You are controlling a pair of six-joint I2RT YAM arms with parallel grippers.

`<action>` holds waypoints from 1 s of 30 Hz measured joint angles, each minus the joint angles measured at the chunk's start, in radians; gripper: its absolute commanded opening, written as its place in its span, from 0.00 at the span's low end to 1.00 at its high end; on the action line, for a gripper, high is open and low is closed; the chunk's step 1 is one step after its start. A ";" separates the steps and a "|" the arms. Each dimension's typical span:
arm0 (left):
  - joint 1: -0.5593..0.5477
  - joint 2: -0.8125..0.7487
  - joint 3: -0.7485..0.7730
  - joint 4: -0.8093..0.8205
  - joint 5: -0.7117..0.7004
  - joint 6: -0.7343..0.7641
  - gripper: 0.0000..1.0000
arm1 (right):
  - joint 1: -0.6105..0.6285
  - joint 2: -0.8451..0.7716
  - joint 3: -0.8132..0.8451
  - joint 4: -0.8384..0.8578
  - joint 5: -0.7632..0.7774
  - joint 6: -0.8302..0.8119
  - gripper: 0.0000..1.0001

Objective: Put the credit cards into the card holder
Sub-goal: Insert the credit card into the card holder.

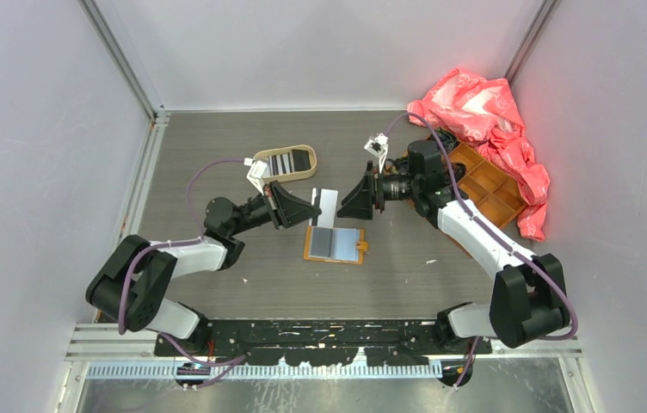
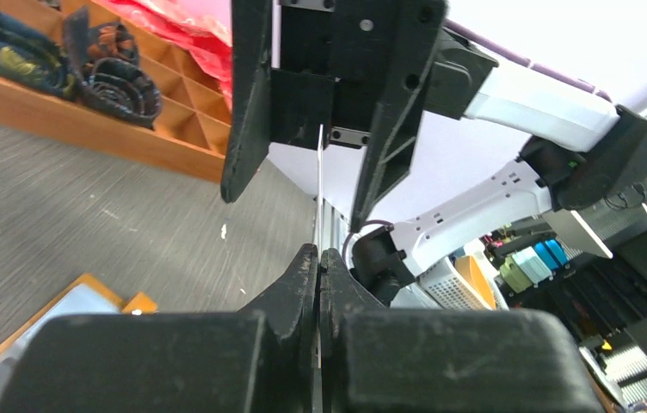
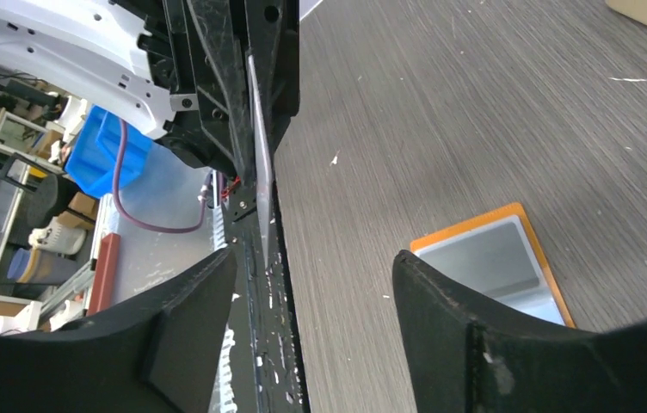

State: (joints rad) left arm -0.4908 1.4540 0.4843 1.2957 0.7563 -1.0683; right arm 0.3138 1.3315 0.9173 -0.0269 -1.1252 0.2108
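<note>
A pale credit card (image 1: 327,202) is held on edge above the table, with my left gripper (image 1: 303,209) shut on its left end. Edge-on it shows as a thin line (image 2: 319,172) running from the closed left jaws (image 2: 320,255). My right gripper (image 1: 356,200) faces it, open, its fingers either side of the card's far end (image 3: 261,181) without touching. The card holder (image 1: 335,244) lies open and flat on the table just below both grippers, its orange rim (image 3: 475,231) beside my right fingertip. A striped credit card (image 1: 281,163) and a black one (image 1: 301,160) lie in the oval tray.
The oval tan tray (image 1: 306,175) sits behind the left gripper. An orange compartmented box (image 1: 485,185) with rolled ties (image 2: 113,82) stands at the back right, under the right arm. A crumpled red plastic bag (image 1: 483,107) lies behind it. Grey walls close in both sides.
</note>
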 measured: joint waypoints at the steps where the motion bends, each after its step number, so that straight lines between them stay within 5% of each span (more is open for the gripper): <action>1: -0.006 0.001 0.000 0.012 0.004 -0.002 0.00 | 0.004 0.003 0.000 0.012 -0.002 0.012 0.67; 14: -0.045 0.063 0.000 0.057 0.037 -0.010 0.00 | 0.019 0.006 0.000 0.092 -0.031 0.111 0.30; 20: -0.062 0.079 0.000 0.065 0.042 -0.021 0.01 | 0.032 0.006 0.000 0.094 -0.038 0.113 0.02; 30: -0.004 0.037 -0.078 0.000 -0.042 0.003 0.58 | -0.005 0.000 -0.011 0.002 -0.033 0.053 0.01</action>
State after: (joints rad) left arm -0.4946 1.4906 0.4061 1.2961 0.7143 -1.0653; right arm 0.3092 1.3319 0.9066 -0.0254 -1.1584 0.2634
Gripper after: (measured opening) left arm 0.468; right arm 0.040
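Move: The left gripper already pinches one long edge of the credit card. The open right gripper waits about 7 cm to its right, level with it in reach and height. From the right gripper, the card's middle lies some 4 cm left, level fore and aft and in height. The open card holder lies on the table about 5 cm back, 2 cm left and 18 cm below the right gripper; the card tray is roughly 20 cm forward, 8 cm left and 18 cm below the left gripper. Hand the card over: ease the left gripper about 2 cm each to the right, back and down, while the right gripper slides about 1 cm left, rises slightly and shuts on the card's free edge. Once it is pinched, open the left fingers about halfway and draw them some 2 cm left, still sinking; bring the right gripper, holding the card, back right and down about 1.5 cm. ##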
